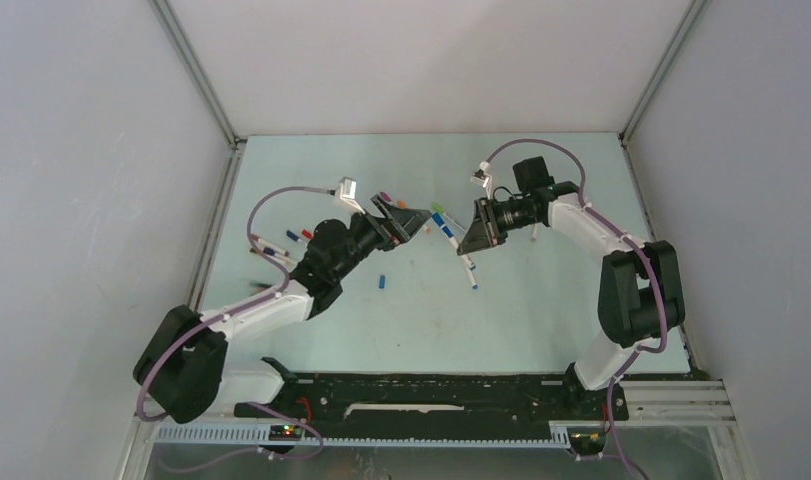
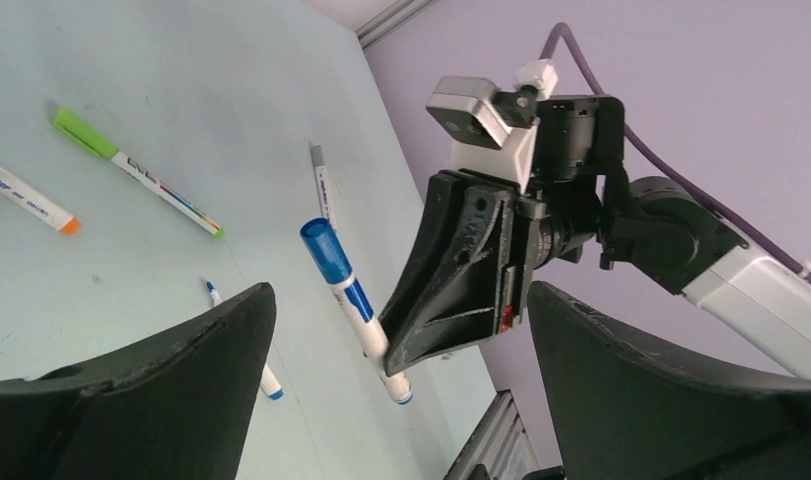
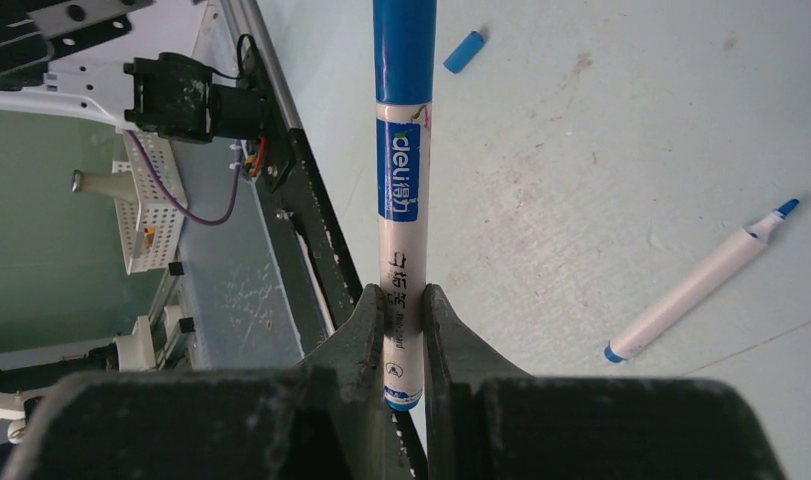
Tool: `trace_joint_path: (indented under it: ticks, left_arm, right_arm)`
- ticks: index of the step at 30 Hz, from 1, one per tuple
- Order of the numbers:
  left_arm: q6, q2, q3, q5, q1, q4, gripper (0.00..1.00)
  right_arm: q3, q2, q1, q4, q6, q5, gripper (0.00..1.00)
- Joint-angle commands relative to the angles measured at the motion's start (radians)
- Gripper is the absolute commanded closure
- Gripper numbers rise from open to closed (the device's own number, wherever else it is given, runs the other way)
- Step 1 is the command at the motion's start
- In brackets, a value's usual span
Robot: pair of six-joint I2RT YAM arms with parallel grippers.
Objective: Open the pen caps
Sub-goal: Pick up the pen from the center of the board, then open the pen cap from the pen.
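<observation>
My right gripper (image 3: 403, 330) is shut on the bottom end of a white pen (image 3: 402, 250), held clear of the table. The pen's blue cap (image 3: 404, 50) is on its far end and points toward the left arm. In the left wrist view the same pen (image 2: 359, 305) sticks out of the right gripper's fingers (image 2: 461, 280), its blue cap (image 2: 324, 250) forward. My left gripper (image 2: 401, 290) is open wide, its fingers on either side of that scene and touching nothing. In the top view the left gripper (image 1: 419, 222) and the right gripper (image 1: 465, 246) face each other closely.
A loose blue cap (image 3: 464, 51) and an uncapped blue pen (image 3: 693, 285) lie on the pale table (image 1: 541, 300). A green-capped pen (image 2: 131, 168), an orange-ended pen (image 2: 26, 195) and a grey-ended pen (image 2: 321, 180) lie further back. More pens (image 1: 281, 242) lie at the left.
</observation>
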Motion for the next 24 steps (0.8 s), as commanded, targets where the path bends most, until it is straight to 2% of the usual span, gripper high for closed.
trace_joint_path:
  ticks: [1, 4, 17, 24]
  left_arm:
    - [-0.027, 0.049, 0.031, -0.059, -0.023, 0.039, 0.04]
    - [-0.057, 0.090, 0.059, -0.114, -0.040, 0.001, 0.08]
    - [-0.174, 0.203, 0.112, -0.146, -0.072, 0.057, 0.23]
    - [-0.197, 0.233, 0.117, -0.134, -0.072, 0.080, 0.43]
  right_arm:
    - [0.002, -0.021, 0.013, 0.003, -0.019, -0.061, 1.00]
    - [0.002, -0.019, 0.015, 0.003, -0.025, -0.077, 1.00]
    - [0.002, -0.015, 0.040, -0.003, -0.043, -0.085, 1.00]
    - [0.003, -0.015, 0.053, -0.005, -0.050, -0.067, 1.00]
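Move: The blue cap of the pen held by the right gripper is about 3 cm ahead of the left hand, 5 cm to its right and 5 cm lower. On the table some 20 cm below the left hand, the uncapped pen lies about 10 cm right and 1 cm ahead, the green pen roughly 13 cm ahead and 6 cm right, and the loose blue cap about 11 cm left and 2 cm back. From the right hand, the held pen's cap is about 5 cm ahead, 5 cm left and 4 cm up. Down, then right and forward, the left hand closes in on the blue cap of the held pen, sinking about 5 cm while its fingers tip down some 10 degrees and draw in from wide open to around two thirds. The right hand keeps its pinch near the pen's blunt end and brings the pen a couple of centimetres left and back towards the left gripper, turning slightly counter-clockwise. ##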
